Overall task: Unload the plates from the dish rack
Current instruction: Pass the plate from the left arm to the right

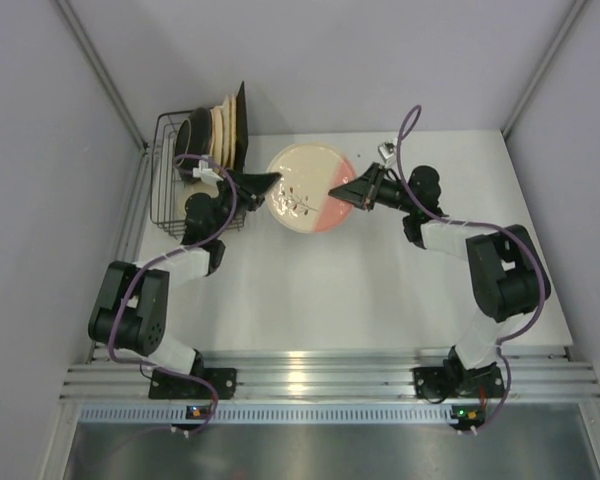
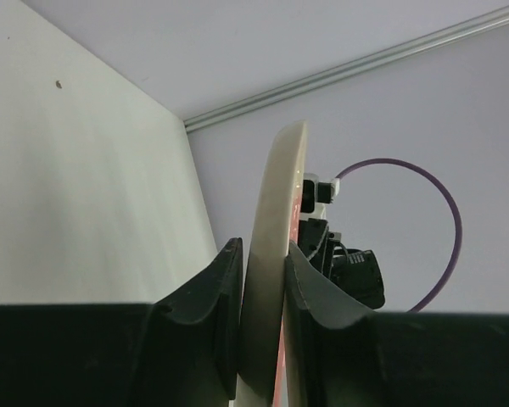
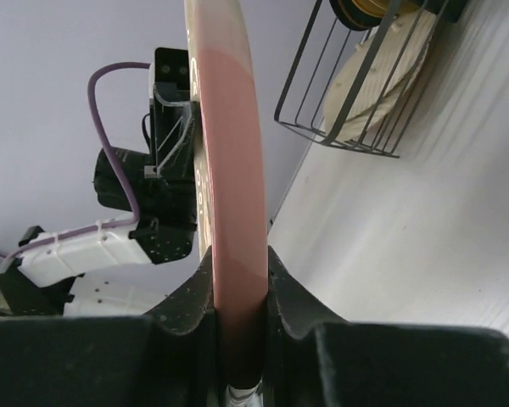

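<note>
A round cream plate (image 1: pixel 302 187) with a pink edge and a dark pattern hangs above the table between both arms. My left gripper (image 1: pixel 271 184) is shut on its left rim; the left wrist view shows the cream rim (image 2: pixel 276 254) edge-on between the fingers. At the plate's right side my right gripper (image 1: pixel 338 192) is shut on the pink rim (image 3: pixel 231 170). The dark wire dish rack (image 1: pixel 176 190) stands at the back left, with several tan, cream and dark plates (image 1: pixel 220 128) upright in it. The right wrist view shows the rack (image 3: pixel 356 93) with a cream plate (image 3: pixel 382 76).
Grey walls close in the table on the left, back and right. A purple cable (image 1: pixel 408 125) loops above the right arm. A metal rail (image 1: pixel 310 380) runs along the near edge, where both arm bases sit.
</note>
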Robot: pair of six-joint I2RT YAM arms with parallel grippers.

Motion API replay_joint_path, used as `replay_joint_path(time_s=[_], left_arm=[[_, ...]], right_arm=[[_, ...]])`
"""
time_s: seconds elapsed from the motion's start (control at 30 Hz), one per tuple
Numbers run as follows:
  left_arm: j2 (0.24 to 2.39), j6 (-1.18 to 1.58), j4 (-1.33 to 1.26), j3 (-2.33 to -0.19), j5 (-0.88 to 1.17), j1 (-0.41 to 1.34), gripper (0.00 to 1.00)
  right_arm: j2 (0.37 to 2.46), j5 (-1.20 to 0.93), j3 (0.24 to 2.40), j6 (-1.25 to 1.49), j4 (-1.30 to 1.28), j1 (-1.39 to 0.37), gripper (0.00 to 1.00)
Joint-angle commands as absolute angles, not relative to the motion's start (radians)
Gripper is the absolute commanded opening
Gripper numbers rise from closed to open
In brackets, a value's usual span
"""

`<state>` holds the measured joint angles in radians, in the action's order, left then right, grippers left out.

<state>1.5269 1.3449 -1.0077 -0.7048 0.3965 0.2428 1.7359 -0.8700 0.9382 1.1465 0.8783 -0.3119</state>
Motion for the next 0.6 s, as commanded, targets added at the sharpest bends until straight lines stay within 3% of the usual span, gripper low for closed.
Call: replay_joint_path(time_s=[0.0,0.23,0.27,0.3,0.4,0.43,0.57], left_arm=[[1.522,1.443,-1.195,-0.729,0.400,0.253,0.00],[1.632,1.473,-1.256,-0.756,0.454,0.253,0.00],[1.643,1.477,-1.265,-0.761,0.462,0.253,0.06],[1.652,1.477,-1.266,-0.764,0.474,0.253,0.22],[1.660,1.447,-1.235,-0.770,0.472,0.252,0.44],[1.646,1.430,-1.211,-0.772,0.469,0.253,0.55],[1.589,1.301,-1.051,-0.779,0.428,0.250,0.75]], right_arm=[[1.766,-0.911,0.960,1.144,1.113,-0.331,0.01],[1.825,-0.914,0.936,1.336,1.403,-0.324,0.00],[1.839,-0.913,0.934,1.370,1.426,-0.319,0.00],[1.844,-0.910,0.931,1.382,1.442,-0.311,0.00],[1.841,-0.902,0.913,1.397,1.470,-0.290,0.00],[1.836,-0.897,0.904,1.394,1.468,-0.284,0.00],[1.821,-0.891,0.884,1.399,1.470,-0.236,0.00]])
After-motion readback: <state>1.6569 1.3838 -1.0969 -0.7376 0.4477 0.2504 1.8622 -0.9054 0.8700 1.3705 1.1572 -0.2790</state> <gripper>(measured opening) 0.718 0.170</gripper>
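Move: The plate both hands are holding has its middle roughly 8 cm to the right of the left hand and 1 cm back, about level with the fingers; from the right hand that middle is some 6 cm to the left and just about straight level with it. The dish rack's middle stands around 19 cm left of the left hand, 5 cm farther out and 18 cm down, with its upright light plates some 13 cm left, 9 cm ahead and 15 cm below that hand. The left fingers, still pinching the plate's left edge at first, let go and open wide around it while that hand sinks about 2 cm, drifting slightly right and forward. The right hand keeps its pinch on the pink side, rises a touch, then lowers the plate some 2.5 cm and eases right about 1 cm, tipping its fingertips up and rolling the far side down, each by some 5 degrees. ##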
